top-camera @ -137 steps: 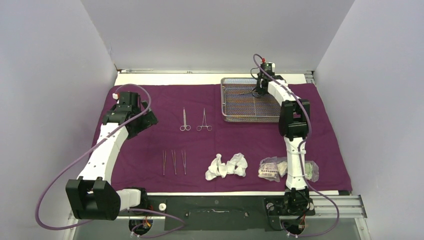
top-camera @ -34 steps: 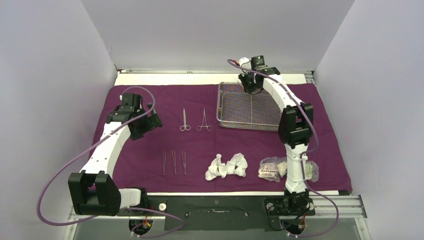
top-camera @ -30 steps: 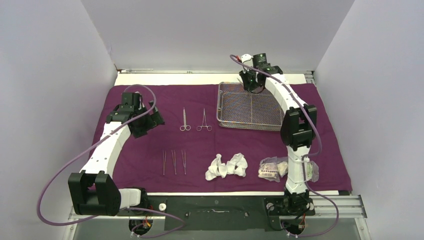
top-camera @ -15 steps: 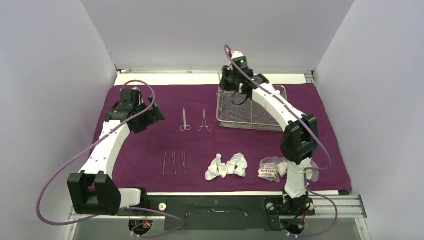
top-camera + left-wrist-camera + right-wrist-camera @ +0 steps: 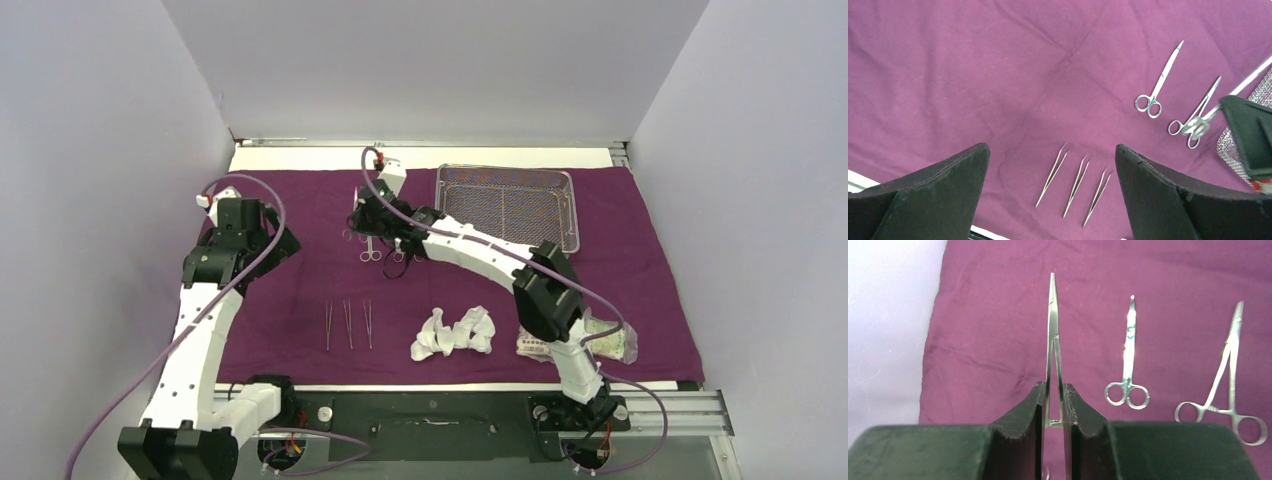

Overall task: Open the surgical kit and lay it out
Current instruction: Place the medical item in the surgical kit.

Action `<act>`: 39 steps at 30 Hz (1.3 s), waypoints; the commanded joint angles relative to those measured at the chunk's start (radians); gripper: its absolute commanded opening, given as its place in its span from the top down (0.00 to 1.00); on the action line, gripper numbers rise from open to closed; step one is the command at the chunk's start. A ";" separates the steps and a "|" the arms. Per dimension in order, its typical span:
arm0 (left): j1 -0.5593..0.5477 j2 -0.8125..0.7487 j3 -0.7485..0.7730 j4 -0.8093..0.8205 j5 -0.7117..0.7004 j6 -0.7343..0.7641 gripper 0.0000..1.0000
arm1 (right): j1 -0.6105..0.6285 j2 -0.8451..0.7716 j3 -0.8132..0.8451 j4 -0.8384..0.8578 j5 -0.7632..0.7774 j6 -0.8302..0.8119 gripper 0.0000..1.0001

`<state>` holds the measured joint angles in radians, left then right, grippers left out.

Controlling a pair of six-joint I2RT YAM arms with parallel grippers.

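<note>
The dark purple cloth (image 5: pixel 650 270) lies spread over the table. On it stands the silver mesh tray (image 5: pixel 506 204) at the back right. My right gripper (image 5: pixel 1053 390) is shut on a steel forceps (image 5: pixel 1053 325), whose tip points away from it. In the top view the right gripper (image 5: pixel 364 214) hangs over the cloth's back middle, left of the tray. Scissors and another forceps (image 5: pixel 1128 360) (image 5: pixel 1229 371) lie just right of the held one. My left gripper (image 5: pixel 1052 149) is open above three tweezers (image 5: pixel 1075 186), with nothing between its fingers.
White gauze wads (image 5: pixel 455 332) and clear packets (image 5: pixel 575 340) lie along the cloth's near edge. The right forearm (image 5: pixel 480 250) stretches slantwise across the cloth's middle. Bare white table (image 5: pixel 888 315) shows beyond the cloth's back edge. My left gripper (image 5: pixel 270 245) is at the back left.
My right arm has swung left from the tray's far left corner to the cloth's back middle, carrying the forceps. The left arm has drawn back a little to the left.
</note>
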<state>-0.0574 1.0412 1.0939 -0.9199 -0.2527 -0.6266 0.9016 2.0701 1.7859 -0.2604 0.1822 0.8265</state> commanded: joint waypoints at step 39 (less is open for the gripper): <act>0.010 -0.091 -0.008 -0.094 -0.067 0.004 0.06 | 0.085 0.491 0.343 0.114 0.190 0.021 0.90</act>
<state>-0.0566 0.9527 1.0435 -1.0035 -0.3058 -0.6384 0.9951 2.5412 2.0766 -0.1413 0.3729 0.8597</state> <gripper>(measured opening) 0.941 0.115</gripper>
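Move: The right hand already holds the medical item, a slim ring-handled clamp with its tip pointing forward. The free cloth it is meant for lies about 8 cm left, 3 ahead and 15 below. On that same level, the scissors lie some 4 cm ahead and 1 left, the open-handled forceps 4 ahead and 7 right, and the middle tweezers 15 back and 6 left. From the idle left hand, that free spot is roughly 14 cm ahead, 11 right and 17 below. Still pinching the clamp just ahead of its rings, the right hand sinks about 14 cm while going some 8 cm left, towards the free cloth left of the scissors; it pauses low, then eases down the last couple of centimetres. Its fingers stay shut and the wrist barely turns. The empty left hand draws back about 3 cm, fingers open. ##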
